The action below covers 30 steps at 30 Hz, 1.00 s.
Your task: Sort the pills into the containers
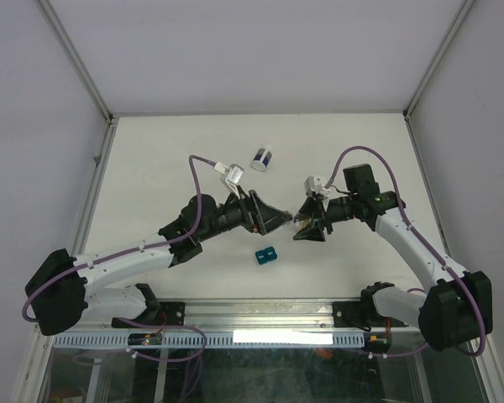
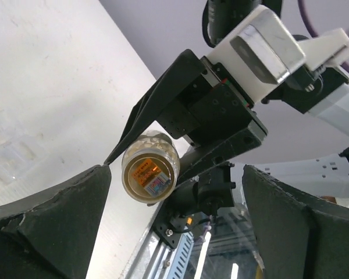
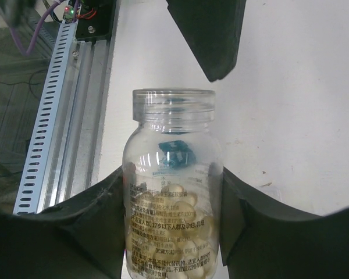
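Note:
A clear bottle (image 3: 173,192) with a clear cap, about half full of pale yellow pills (image 3: 186,232), is held between the fingers of my right gripper (image 3: 171,174), which is shut on its body. In the top view the bottle (image 1: 301,222) hangs over the table's middle between both grippers. My left gripper (image 2: 177,174) stands wide open just in front of the bottle's round end (image 2: 150,168), with nothing between its fingers (image 2: 52,224). One left finger (image 3: 206,35) shows beyond the bottle's mouth. Faint see-through containers (image 2: 9,152) lie on the table at the left.
A white jar with a dark-blue band (image 1: 262,159) lies further back on the table. A small teal block (image 1: 265,255) sits nearer the front rail (image 1: 260,312). White walls enclose the table on three sides.

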Motion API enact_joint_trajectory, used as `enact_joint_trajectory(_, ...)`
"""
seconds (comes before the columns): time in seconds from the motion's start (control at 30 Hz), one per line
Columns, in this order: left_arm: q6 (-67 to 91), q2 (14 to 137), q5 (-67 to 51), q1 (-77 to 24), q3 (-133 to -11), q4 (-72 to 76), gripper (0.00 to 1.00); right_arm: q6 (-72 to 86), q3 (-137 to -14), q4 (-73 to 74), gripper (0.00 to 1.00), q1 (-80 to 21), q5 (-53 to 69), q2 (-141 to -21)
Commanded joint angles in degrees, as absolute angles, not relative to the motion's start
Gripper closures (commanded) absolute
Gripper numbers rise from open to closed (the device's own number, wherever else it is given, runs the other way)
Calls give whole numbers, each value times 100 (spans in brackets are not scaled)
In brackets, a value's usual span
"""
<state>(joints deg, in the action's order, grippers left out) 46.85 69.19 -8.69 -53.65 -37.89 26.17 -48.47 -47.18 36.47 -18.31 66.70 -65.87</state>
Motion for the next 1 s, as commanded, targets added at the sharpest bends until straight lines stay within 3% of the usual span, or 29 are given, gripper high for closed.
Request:
enact_joint_trajectory(0.0,4084,6440,-918,-5388,-3649,2983,1,-5064,-5068,3697,100,-1846,6937,-6534)
enact_joint_trajectory(0.33,1056,5655,-3013,-5390,-3066,3963,1,-6113,-5154,4494,100,-1779,7310,-6540)
enact_joint_trajectory(0.73,-1332,6002,-3080,-5518,-3378,3300,1,-7238,-5157,5162,100,-1775,7335,-6720)
enact_joint_trajectory(0.97,-1650,6389,-2627,-5755,-3565,3003,10,-7347,-5181,5255,100,-1753,7297,-6748)
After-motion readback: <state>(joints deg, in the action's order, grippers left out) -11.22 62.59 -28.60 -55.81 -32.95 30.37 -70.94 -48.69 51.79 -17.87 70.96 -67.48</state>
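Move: The left hand hangs open just off the clear lid of the pill bottle, whose middle is about 3 cm below its hand point and 2 cm to the right, level with it forward. The teal box lies on the table some 22 cm below, about 3 cm back and 1 cm left of that hand; the clear tray, equally low, about 9 cm ahead and 8 cm right. From the right hand, gripping the bottle's body, the lid sits roughly 6 cm left, 2 cm higher and level with it forward. Touching nothing, the wide-open left hand draws back about 6 cm and up nearly 4, slightly left, away from the lid, rolling some 60 degrees clockwise as seen along its fingers, then sinks 3 cm and edges right towards the lid again, fingers barely starting to close. The right hand keeps its grip on the bottle, easing back 2 to 3 cm and turning a little counter-clockwise. ##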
